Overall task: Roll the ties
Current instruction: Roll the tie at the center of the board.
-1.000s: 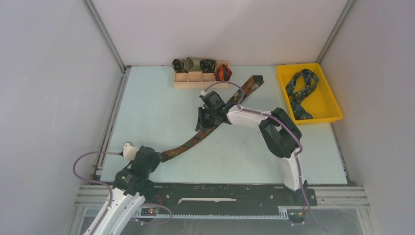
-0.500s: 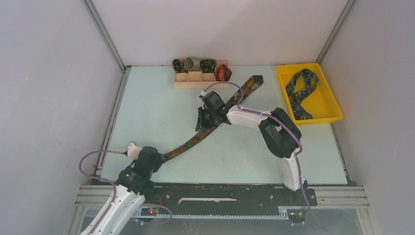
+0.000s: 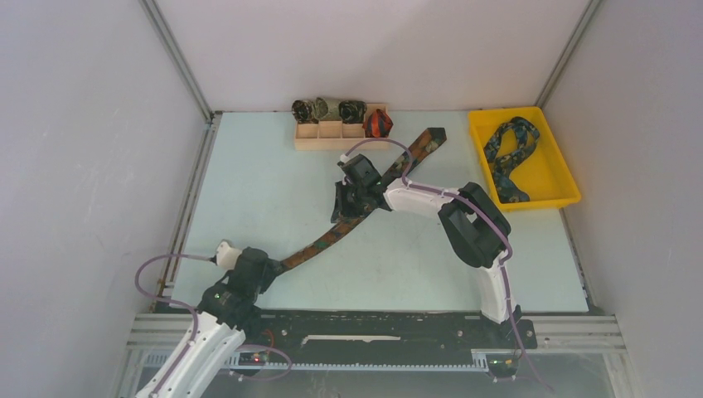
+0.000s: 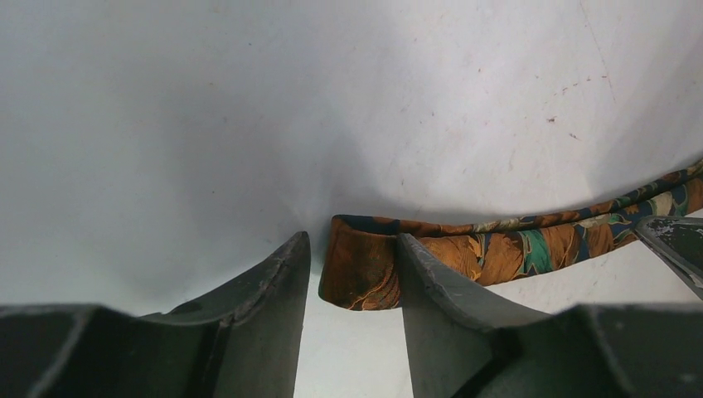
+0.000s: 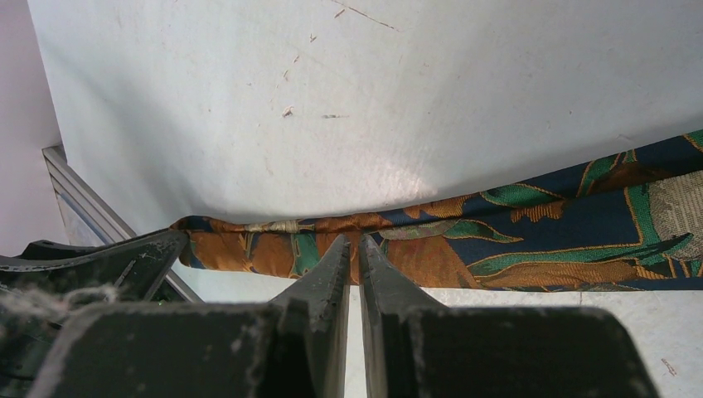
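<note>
The brown-orange-green tie (image 3: 332, 235) lies flat, running diagonally from front left to back right. My left gripper (image 3: 267, 268) is open at its narrow near end. In the left wrist view the tie's tip (image 4: 365, 278) sits between the spread fingers of the left gripper (image 4: 352, 240), and the right finger (image 4: 439, 290) overlaps it. My right gripper (image 3: 341, 211) is shut, its tips resting on the middle of the tie (image 5: 539, 249), seen in the right wrist view (image 5: 354, 240). The navy-teal tie (image 3: 510, 153) lies loose in a yellow tray (image 3: 557, 189). The rolled red-orange tie (image 3: 378, 123) sits in a wooden box (image 3: 332, 143).
The wooden box at the back holds three more dark rolled ties (image 3: 330, 108) in its compartments. The yellow tray stands at the back right. Purple cables (image 3: 153, 278) loop beside the left arm. A metal rail (image 3: 373, 327) runs along the near table edge.
My left gripper has shifted slightly to the right, closer onto the tie's near end. The right arm and the tie have not moved.
</note>
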You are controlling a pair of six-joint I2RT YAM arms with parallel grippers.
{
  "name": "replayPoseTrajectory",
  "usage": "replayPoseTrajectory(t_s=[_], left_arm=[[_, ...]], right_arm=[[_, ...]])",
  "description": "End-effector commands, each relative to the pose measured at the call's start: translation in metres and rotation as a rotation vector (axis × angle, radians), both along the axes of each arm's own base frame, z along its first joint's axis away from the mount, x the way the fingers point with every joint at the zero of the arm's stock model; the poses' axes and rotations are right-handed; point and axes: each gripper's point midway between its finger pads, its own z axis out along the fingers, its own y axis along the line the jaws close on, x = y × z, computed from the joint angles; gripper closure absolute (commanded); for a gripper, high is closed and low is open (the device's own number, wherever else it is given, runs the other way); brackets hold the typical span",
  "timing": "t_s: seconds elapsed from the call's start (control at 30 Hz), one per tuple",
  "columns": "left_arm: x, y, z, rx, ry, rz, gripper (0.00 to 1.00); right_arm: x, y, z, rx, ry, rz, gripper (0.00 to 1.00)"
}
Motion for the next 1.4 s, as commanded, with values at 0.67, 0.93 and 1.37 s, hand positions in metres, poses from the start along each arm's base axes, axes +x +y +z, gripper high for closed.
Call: replayPoseTrajectory(t_s=[0.67, 0.93, 1.37], left_arm=[[-0.004, 0.005, 0.008, 0.008, -0.056, 0.005, 0.61], [-0.001, 0.007, 0.003, 0.029, -0.053, 0.001, 0.81], [0.008, 0.006, 0.026, 0.064, -0.081, -0.024, 1.00]], right_arm=[[0.003, 0.009, 0.015, 0.019, -0.044, 0.019, 0.89], [0.001, 0.012, 0.012, 0.015, -0.038, 0.025, 0.89], [-0.027, 0.035, 0.055, 0.088, -0.096, 0.099, 0.89]])
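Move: The tie's folded narrow end lies right at the left hand, between its half-open fingers and only about 1 cm below the hand point. From the right hand, that end is roughly 14 cm to the left and 13 cm back, about 1 cm lower. The wooden box of rolled ties stands some 40 cm ahead and 15 cm to the right of the left hand; the tie's wide end is about 38 cm ahead and 42 cm right of it. The folded end of the tie gets pinched by the left hand, which lifts about 1 cm with its fingers around the end, settles nearly all the way back down and shuts its half-open fingers fully on the cloth. The right hand, fingers still nearly shut at the tie's middle, stays almost still, then eases about 2 cm back and 1 cm left along the tie towards the left hand. ##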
